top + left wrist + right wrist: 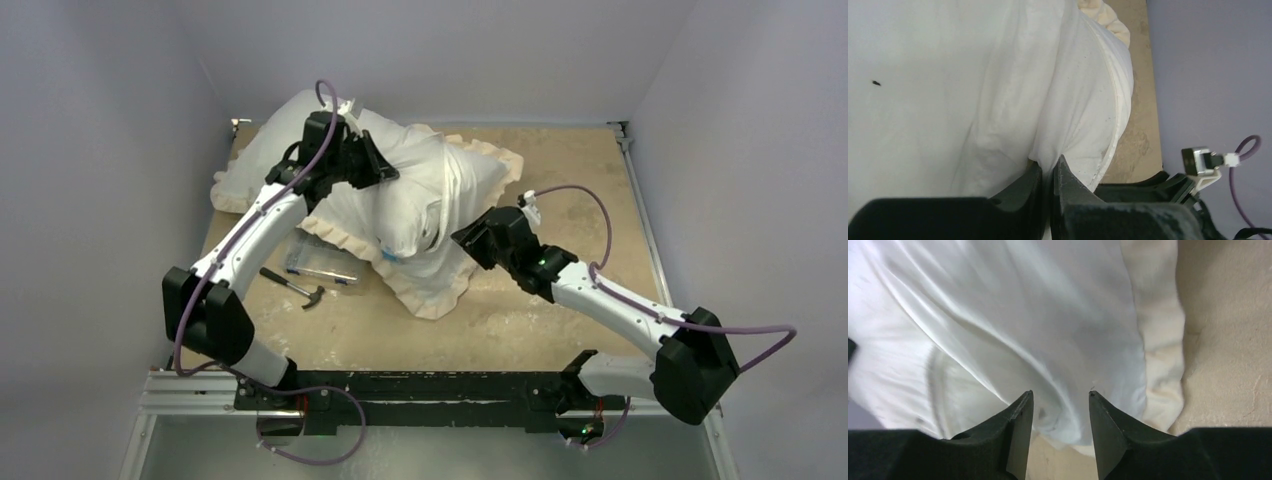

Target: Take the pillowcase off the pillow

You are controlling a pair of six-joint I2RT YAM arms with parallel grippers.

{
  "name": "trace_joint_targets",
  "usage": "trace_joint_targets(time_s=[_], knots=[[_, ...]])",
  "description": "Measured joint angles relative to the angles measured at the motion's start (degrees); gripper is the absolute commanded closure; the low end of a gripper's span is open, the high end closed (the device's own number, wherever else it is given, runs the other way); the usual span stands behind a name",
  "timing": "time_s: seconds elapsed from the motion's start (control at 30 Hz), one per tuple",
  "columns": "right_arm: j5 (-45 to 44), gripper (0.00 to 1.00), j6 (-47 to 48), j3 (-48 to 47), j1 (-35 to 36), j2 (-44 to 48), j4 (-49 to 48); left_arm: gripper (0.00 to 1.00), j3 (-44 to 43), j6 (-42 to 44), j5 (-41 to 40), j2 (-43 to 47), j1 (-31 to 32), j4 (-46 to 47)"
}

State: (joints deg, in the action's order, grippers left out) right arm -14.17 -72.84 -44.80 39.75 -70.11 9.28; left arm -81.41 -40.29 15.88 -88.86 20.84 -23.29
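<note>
The plump white pillow [400,195] lies at the back of the table on the limp pillowcase [483,170], whose cream frill [432,297] sticks out around it. A small blue tag [388,256] marks the pillow's near corner. My left gripper [385,172] is on top of the pillow. In the left wrist view it [1048,162] is shut on a fold of the pillow [1083,100] beside its piped seam. My right gripper [462,238] stands open at the pillowcase's right side. In the right wrist view, white pillowcase cloth [1048,315] lies loose ahead of its [1060,394] jaws.
A hammer [295,288] and a clear plastic packet [320,265] lie on the table [560,200] near the left arm. Grey walls close in the back and both sides. Cream frill [1160,340] lies on bare tabletop left of my right gripper.
</note>
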Motion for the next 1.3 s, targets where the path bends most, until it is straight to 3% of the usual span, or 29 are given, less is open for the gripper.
trace_joint_targets(time_s=[0.1, 0.17, 0.37, 0.7, 1.3], knots=[[-2.62, 0.28, 1.95, -6.08, 0.00, -0.63, 5.25, 1.00, 5.64, 0.87, 0.76, 4.22, -0.31, 0.57], [-4.83, 0.21, 4.11, -10.73, 0.00, -1.81, 7.58, 1.00, 9.16, 1.01, 1.25, 6.27, -0.28, 0.81], [-9.05, 0.19, 12.20, -20.52, 0.00, -7.30, 8.94, 1.00, 14.43, 1.11, 1.73, 9.33, -0.17, 1.99], [-10.82, 0.19, 17.40, -26.97, 0.11, -18.88, 11.21, 1.00, 14.80, 2.60, 1.66, 9.92, -0.13, 2.54], [-11.91, 0.17, 22.97, -30.91, 0.37, -19.52, 11.74, 1.00, 15.69, 3.04, 1.05, 9.92, 0.20, 2.64]])
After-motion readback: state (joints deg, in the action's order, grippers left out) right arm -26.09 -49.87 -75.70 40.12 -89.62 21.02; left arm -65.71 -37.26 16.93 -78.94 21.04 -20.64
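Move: The left fingers already pinch bunched white cloth of the pillowcase. The place it goes towards, the bulge with the blue tag, lies about 12 cm back, level sideways and some 15 cm lower. From the open right hand, the raised seamed fold is about 9 cm ahead and 2 cm left at nearly the same height. The blue tag is 13 cm left and 2 cm back, and the frilled near corner is 13 cm back, 6 cm left and 13 cm down. Keeping its pinch on the white cloth, the left hand draws it back about 5 cm and down some 4 cm, then holds almost still. The right hand spreads its half-open fingers wide, lifts and reaches forward about 8 cm to the seamed fold, dipping partway before easing up again, and rolls some 25 degrees so its left side drops. Its jaws end astride the fold, unclosed. ##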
